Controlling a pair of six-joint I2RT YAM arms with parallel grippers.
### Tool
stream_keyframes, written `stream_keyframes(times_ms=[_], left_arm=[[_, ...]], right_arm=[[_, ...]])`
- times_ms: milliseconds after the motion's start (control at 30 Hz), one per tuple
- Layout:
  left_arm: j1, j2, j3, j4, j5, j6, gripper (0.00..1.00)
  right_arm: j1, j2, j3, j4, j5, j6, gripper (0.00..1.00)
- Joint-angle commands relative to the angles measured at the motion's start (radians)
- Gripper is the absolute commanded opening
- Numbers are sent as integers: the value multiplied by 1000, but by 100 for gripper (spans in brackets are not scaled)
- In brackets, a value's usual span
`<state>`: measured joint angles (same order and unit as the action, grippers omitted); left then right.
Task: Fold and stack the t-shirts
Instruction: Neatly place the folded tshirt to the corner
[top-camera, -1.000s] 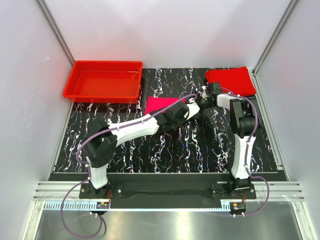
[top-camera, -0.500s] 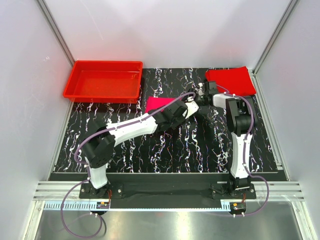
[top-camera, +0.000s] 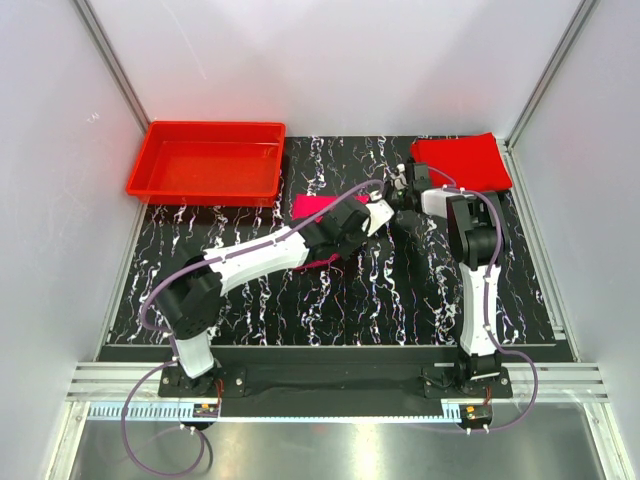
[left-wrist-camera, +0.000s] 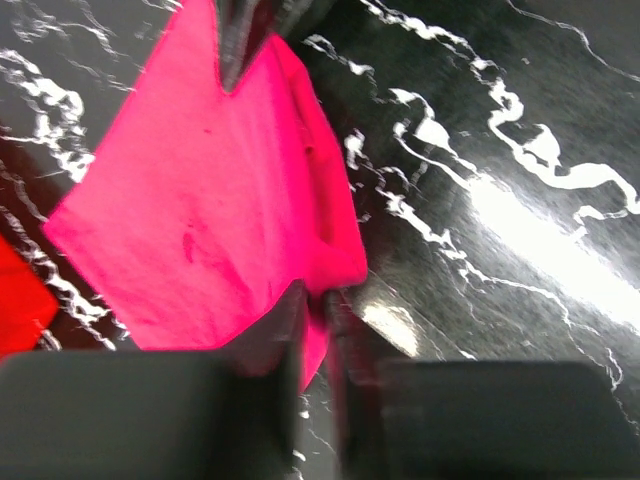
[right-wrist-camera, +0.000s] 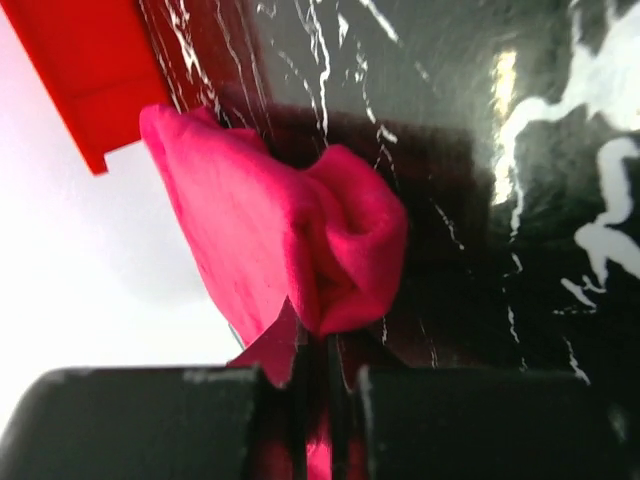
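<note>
The magenta-pink t-shirt (top-camera: 312, 206) lies bunched on the black marbled table, partly under the left arm. It covers the left and middle of the left wrist view (left-wrist-camera: 200, 200) and hangs crumpled in the right wrist view (right-wrist-camera: 260, 230). My left gripper (top-camera: 377, 203) (left-wrist-camera: 318, 305) has its jaws close together with a fold of this shirt's edge between them. My right gripper (top-camera: 398, 190) (right-wrist-camera: 328, 345) is shut on another bunched corner of the same shirt. The two grippers nearly meet at the table's middle back. The red t-shirt (top-camera: 462, 160) lies folded flat at the back right corner, untouched.
A rigid red plastic tray (top-camera: 215, 126) stands at the back left, and its corner (right-wrist-camera: 80, 60) shows in the right wrist view. White walls close in the table on three sides. The left arm stretches diagonally across the table (top-camera: 400, 290).
The right gripper has closed on the magenta-pink t-shirt after standing open. The right gripper has also shifted slightly left and back. The left jaws have eased apart a little.
</note>
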<state>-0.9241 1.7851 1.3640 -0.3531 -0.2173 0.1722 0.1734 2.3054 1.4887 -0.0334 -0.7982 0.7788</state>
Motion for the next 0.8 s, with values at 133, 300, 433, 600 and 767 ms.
stream_keyframes(times_ms=[133,300,433,600,767], left_arm=[[31,-133,-12,-16,134,-170,52],[62,-324,-45,-84,194,-332,53],[62,-569,-172,-115,194,-407,55],[64,-759,-334,-124,177,-456,58],[64,-823,-402,-178,141,-456,58]], right_arm=[[31,-50,217,-322,166,-219,0],[35,-110,373,-675,431,-424,0],[35,-150,448,-838,597,-550,0],[34,-133,652,-1043,871,-633,0],[34,-119,852,-1137,1077,-725,0]])
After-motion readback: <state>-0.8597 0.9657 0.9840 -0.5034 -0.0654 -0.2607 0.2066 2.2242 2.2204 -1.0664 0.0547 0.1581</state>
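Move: The red t-shirt in the far right corner, where the pink one is being taken, lies about 18 cm right and 8 cm ahead of the right hand, roughly level; from the left hand it is some 32 cm right, 23 cm ahead and 11 below. The folded pink t-shirt's middle is about 16 cm left of the right hand and 9 cm back. The red tray's middle is some 50 cm left of the right hand and 8 ahead. The pink t-shirt, pinched at its right edge by the already closed right fingers, is carried right about 13 cm and up about 12 cm towards the red t-shirt, while the wrist swings those fingers nearly 60 degrees from pointing left to straight down. The left fingers open wider and let go of the cloth, and that hand draws back, then rises and moves left, some 11 cm each way. ##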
